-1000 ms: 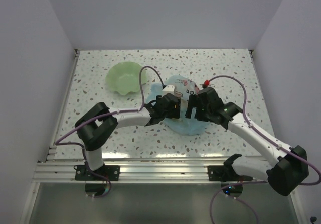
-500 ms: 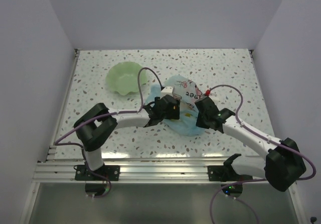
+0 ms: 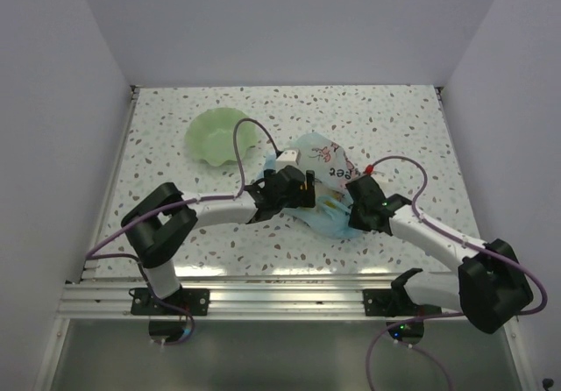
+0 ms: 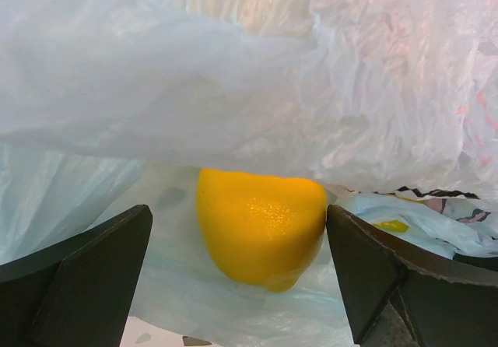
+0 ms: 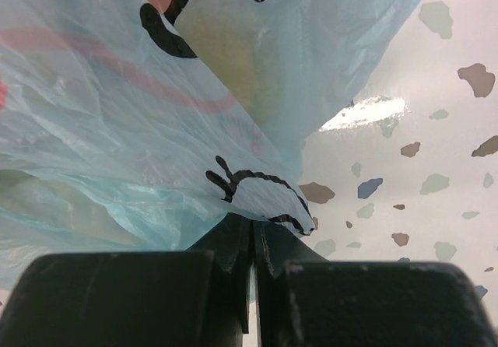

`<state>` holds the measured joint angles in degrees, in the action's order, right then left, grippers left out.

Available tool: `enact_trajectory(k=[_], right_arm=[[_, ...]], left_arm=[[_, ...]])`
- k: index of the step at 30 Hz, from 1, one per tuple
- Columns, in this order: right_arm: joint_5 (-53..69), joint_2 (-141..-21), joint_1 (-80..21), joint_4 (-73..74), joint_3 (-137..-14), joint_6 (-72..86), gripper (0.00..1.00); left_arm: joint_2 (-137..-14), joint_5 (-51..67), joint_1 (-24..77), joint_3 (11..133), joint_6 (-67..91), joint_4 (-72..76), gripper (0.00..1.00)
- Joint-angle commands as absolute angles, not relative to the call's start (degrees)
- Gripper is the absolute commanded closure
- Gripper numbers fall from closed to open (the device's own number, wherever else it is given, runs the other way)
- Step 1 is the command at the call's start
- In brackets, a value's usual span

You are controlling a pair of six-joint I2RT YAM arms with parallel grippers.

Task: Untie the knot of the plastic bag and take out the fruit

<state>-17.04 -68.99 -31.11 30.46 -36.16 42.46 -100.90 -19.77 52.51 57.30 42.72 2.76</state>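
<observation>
The light-blue plastic bag [image 3: 323,165] lies mid-table, its cartoon print facing up. My left gripper [image 3: 302,191] is open and reaches into the bag's mouth. In the left wrist view a yellow fruit [image 4: 261,226] lies on the bag film between my open fingers [image 4: 82,285], its right side at the right finger, with the bag's upper film [image 4: 233,75] draped above. My right gripper [image 3: 361,209] is shut on the bag's near right edge, and in the right wrist view the printed film [image 5: 156,90] runs into its closed jaws. The knot and the other fruit are hidden.
A pale green wavy-rimmed bowl [image 3: 217,137] stands at the back left of the bag. The speckled tabletop [image 3: 394,119] is walled on the left, right and back. Purple cables loop above both arms.
My right gripper has moved toward the near edge, drawing the bag's right edge with it. My left gripper has pushed slightly further right into the bag.
</observation>
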Motion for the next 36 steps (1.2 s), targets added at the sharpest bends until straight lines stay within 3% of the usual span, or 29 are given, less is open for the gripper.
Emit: enact_trajectory(k=[1, 14, 19, 20, 23, 32, 36], right_arm=[[-17.67, -68.73, -29.8, 29.97, -34.98, 42.01, 1.0], [-14.41, -65.66, -29.44, 29.97, -35.6, 40.43, 1.0], [-15.38, -64.52, -29.36, 31.2, -36.82, 39.64, 1.0], [-15.64, -64.25, -29.44, 31.29, -37.0, 39.38, 1.0], [-16.7, -63.63, -29.36, 32.08, -37.97, 38.94, 1.0], [-20.74, -62.32, -29.36, 35.77, -42.45, 35.51, 1.0], [-20.66, -61.96, -29.36, 36.91, -44.73, 34.02, 1.0]], left_arm=[[-99.32, -21.36, 52.03, 57.13, 43.33, 6.5, 0.0], [-106.08, -20.48, 51.94, 61.96, 42.36, 4.22, 0.09], [-104.07, -20.21, 52.03, 61.53, 41.32, 2.9, 0.31], [-102.32, -20.3, 52.03, 61.09, 40.87, 2.64, 0.41], [-98.11, -19.87, 52.03, 60.73, 39.2, 0.27, 0.54], [-79.57, -12.39, 51.68, 62.92, 34.37, -13.79, 0.61], [-72.96, -11.7, 45.91, 63.63, 34.19, -19.59, 0.63]])
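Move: The orange in the open bag sits almost between the left hand's spread fingers: about 1 cm ahead, 1 cm to the right and 2 cm below. A yellow fruit lies some 7 cm to that hand's right, 3 cm back and 3 cm below; the green bowl is roughly 23 cm left, 17 cm ahead and 3 cm lower. From the right hand, shut on the bag's edge, the orange is some 12 cm left and 7 cm ahead, about level. The left fingers close on both sides of the orange and pinch it, after the hand sinks about 2 cm around it; then the hand lifts quickly, some 17 cm, out of the bag, drifting a little left and back with a slight wrist tilt. The right hand keeps its shut hold on the bag's edge and eases it up about 4 to 5 cm. ##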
